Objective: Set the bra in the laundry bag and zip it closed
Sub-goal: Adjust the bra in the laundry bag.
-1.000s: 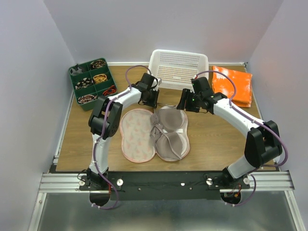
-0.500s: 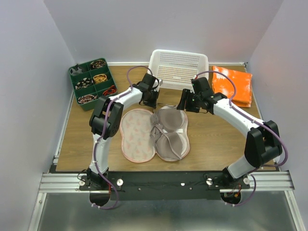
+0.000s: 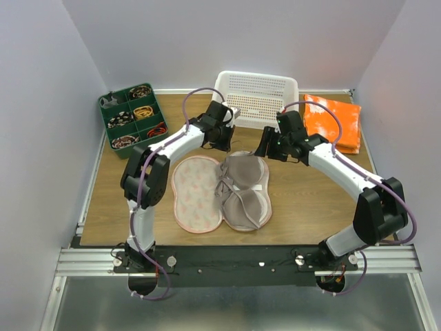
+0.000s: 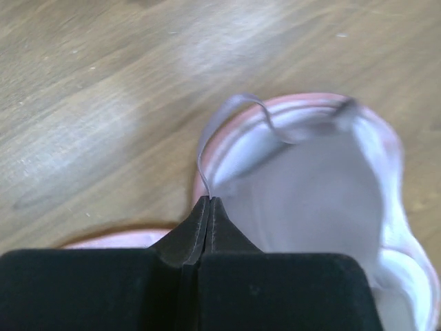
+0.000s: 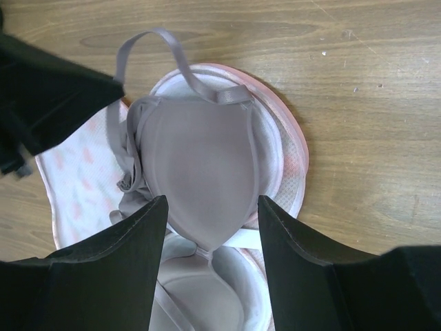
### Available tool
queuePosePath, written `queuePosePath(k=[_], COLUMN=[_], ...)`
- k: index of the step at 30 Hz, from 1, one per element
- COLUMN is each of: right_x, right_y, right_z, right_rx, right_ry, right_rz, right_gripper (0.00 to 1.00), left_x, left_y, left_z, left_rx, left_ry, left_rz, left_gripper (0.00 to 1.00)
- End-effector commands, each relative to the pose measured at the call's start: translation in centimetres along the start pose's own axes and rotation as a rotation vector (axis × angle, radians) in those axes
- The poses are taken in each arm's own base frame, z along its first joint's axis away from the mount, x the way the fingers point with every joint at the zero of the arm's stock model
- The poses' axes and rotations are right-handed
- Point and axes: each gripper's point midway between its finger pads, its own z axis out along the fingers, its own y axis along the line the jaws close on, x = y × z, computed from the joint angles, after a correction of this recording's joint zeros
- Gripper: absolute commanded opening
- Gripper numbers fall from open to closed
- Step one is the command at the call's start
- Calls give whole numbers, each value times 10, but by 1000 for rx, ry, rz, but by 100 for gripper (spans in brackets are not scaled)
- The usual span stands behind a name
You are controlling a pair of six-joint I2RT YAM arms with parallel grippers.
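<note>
The pink fruit-print laundry bag point(image 3: 196, 196) lies open flat on the wooden table. The taupe bra point(image 3: 242, 189) rests in its right half, cups up. My left gripper point(image 3: 226, 140) hovers at the bag's far end, shut on the bra's thin strap point(image 4: 238, 103), which loops up from its tips point(image 4: 208, 200). In the left wrist view the far cup point(image 4: 310, 179) lies inside the bag's pink rim point(image 4: 303, 100). My right gripper point(image 5: 210, 214) hangs open over the far cup point(image 5: 196, 165), holding nothing. In the right wrist view the strap point(image 5: 165, 34) runs to the left gripper point(image 5: 122, 84).
A white perforated basket point(image 3: 256, 96) stands at the back, just behind both grippers. A green divided tray point(image 3: 132, 117) of small items is at the back left. An orange-and-white folded cloth point(image 3: 334, 121) lies at the back right.
My left gripper has shut on the strap and shifted slightly toward the back right. The right arm has barely moved and stays open.
</note>
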Motion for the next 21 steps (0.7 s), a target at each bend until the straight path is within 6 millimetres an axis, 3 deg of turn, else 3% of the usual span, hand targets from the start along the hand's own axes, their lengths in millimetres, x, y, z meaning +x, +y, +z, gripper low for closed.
queuePosePath(k=[1, 7, 14, 21], right_x=[2, 2, -8, -8], right_y=[-9, -12, -18, -17], right_z=[-3, -5, -16, -17], right_rx=[31, 46, 89, 87], right_ry=[-10, -18, -90, -87], right_rz=[20, 25, 71, 77], right_gripper=[63, 63, 63, 64], left_x=[-12, 8, 62, 72], left_y=[-27, -32, -59, -77], left_z=[-34, -48, -50, -63], left_rx=[32, 42, 132, 164], left_ry=[-76, -56, 50, 30], left_rz=[27, 25, 34, 40], left_gripper=[0, 0, 0, 0])
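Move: Behind the left hand, which already pinches the bra strap, the strap bundle at the bag's middle fold lies some 12 cm back, about 1 cm to its left and 5 cm lower. The bra's far cup is about 6 cm back and 6 cm right of the hand, the near cup roughly 20 cm back and 7 cm right, the empty bag flap 15 cm back and 13 cm left. From the open right hand the bundle is about 10 cm back, 15 cm left and 11 cm down. Drawing the pinched strap back towards the base, the left hand first lifts it about 4 cm, then sinks again as it speeds up, some 11 cm back in all, from beyond the far cup to over the strap bundle at the fold. The fingers stay shut on the strap and the hand ends about as high as it began. ##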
